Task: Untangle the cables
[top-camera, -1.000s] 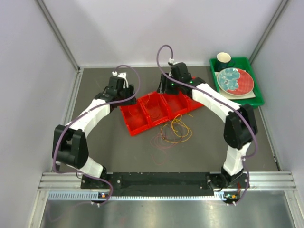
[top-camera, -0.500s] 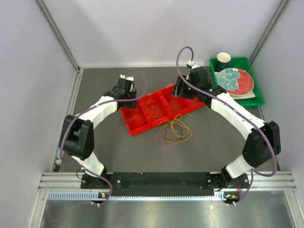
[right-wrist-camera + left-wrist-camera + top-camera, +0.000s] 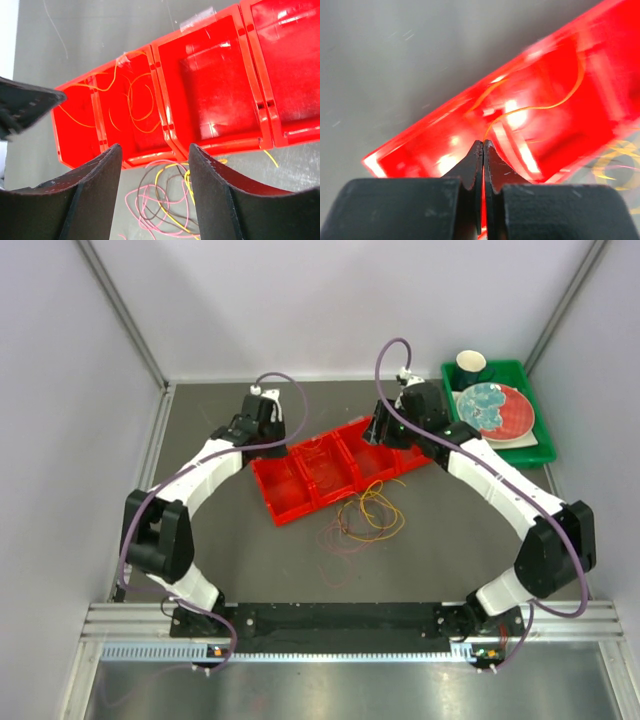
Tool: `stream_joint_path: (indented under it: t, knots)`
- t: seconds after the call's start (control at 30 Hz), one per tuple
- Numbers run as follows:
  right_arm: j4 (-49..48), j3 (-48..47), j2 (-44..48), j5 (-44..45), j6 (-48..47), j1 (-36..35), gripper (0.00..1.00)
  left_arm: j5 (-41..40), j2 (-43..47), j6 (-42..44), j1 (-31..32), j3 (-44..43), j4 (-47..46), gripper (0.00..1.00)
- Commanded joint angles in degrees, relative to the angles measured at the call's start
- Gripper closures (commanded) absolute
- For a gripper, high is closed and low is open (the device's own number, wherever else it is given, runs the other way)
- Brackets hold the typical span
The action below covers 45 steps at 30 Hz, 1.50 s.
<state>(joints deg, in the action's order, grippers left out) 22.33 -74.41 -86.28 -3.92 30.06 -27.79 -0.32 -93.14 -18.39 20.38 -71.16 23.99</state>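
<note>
A loose tangle of cables, pink, yellow and dark, lies on the grey table in front of a row of red bins. In the right wrist view the tangle shows between the part-open fingers of my right gripper, which hovers above the bins' near rim with nothing in it. An orange cable lies inside the red bins. My left gripper is shut at the left bin, and the orange cable runs out from its tips. In the top view it is at the row's left end and my right gripper at its right end.
A green tray at the back right holds a red and teal plate and a dark cup. Grey walls close in the table on the left, back and right.
The left gripper's jaws have closed on the orange cable at the left bin. The right arm swung rightward a second ago and has since stayed put, still open.
</note>
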Motion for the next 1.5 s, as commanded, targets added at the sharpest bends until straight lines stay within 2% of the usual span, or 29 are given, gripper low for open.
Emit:
stream_joint_path:
  t: [0.0,0.2,0.37,0.53,0.9,0.97,1.17,1.2,1.23,1.33,1.4,1.47]
  knots:
    - [-1.1,0.8,3.4,1.5,0.3,0.5,0.44,10.9,1.5,-5.8,0.7,-3.9,-4.6,1.0]
    - [-0.7,3.6,5.9,2.3,0.3,1.2,0.44,16.4,-0.3,-11.8,1.1,-6.1,-11.1,1.0]
    - [-0.4,4.7,6.8,2.6,0.1,1.9,0.44,19.3,-2.2,-13.9,1.5,-11.8,-11.2,1.0]
    - [-0.6,5.4,7.0,2.5,0.1,2.1,0.44,19.7,-4.7,-14.0,1.9,-13.6,-11.0,1.0]
    - [-1.1,6.7,6.7,2.0,0.2,2.1,0.44,16.4,-6.7,-14.6,1.9,1.0,-17.0,1.0]
    - [-1.1,7.1,6.7,1.9,0.3,2.1,0.44,13.6,-6.4,-13.4,1.9,3.3,-17.1,1.0]
    - [-2.1,7.6,6.2,0.9,0.7,2.1,0.44,11.0,-9.2,-10.5,3.3,1.6,-14.7,1.0]
    - [-2.3,7.5,6.1,0.8,0.8,2.1,0.44,10.4,-9.6,-10.3,4.1,1.1,-14.1,0.97]
    - [-2.3,7.4,6.2,0.8,0.9,2.1,0.44,10.2,-9.7,-10.3,4.4,0.0,-13.8,0.86]
    - [-2.2,7.6,6.6,0.8,1.1,2.2,0.44,7.8,-9.1,-9.7,5.5,-1.0,-12.8,0.62]
    - [-2.0,7.5,6.7,0.9,1.0,2.2,0.44,6.4,-7.9,-9.3,5.9,-1.6,-12.0,0.57]
    - [-1.9,7.4,6.8,1.2,0.8,2.2,0.44,5.2,-7.0,-9.0,5.9,-2.3,-11.2,0.55]
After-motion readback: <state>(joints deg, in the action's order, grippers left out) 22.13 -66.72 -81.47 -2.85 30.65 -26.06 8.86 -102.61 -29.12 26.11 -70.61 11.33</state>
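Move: The left hand, shut on the orange cable, has the red box's second compartment from the left about 10 cm to its right, level with it in reach and roughly 10 cm below. The leftmost compartment is some 3 cm back and 2 cm right; the yellow cable lies about 22 cm right and 9 cm back, the pink cable 15 cm right and 16 cm back, both a little lower. From the empty right hand, the second compartment is about 10 cm left and 18 cm down. Keep the left gripper shut on the orange cable and swing it up and to the right, about 9 cm each way, rolling its left side down some 25 degrees. Then lower it about 13 cm to the second compartment, and open the fingers nearly halfway to let go of the cable. Draw the open, empty right gripper a few centimetres right, down and slightly back, away from that compartment. ##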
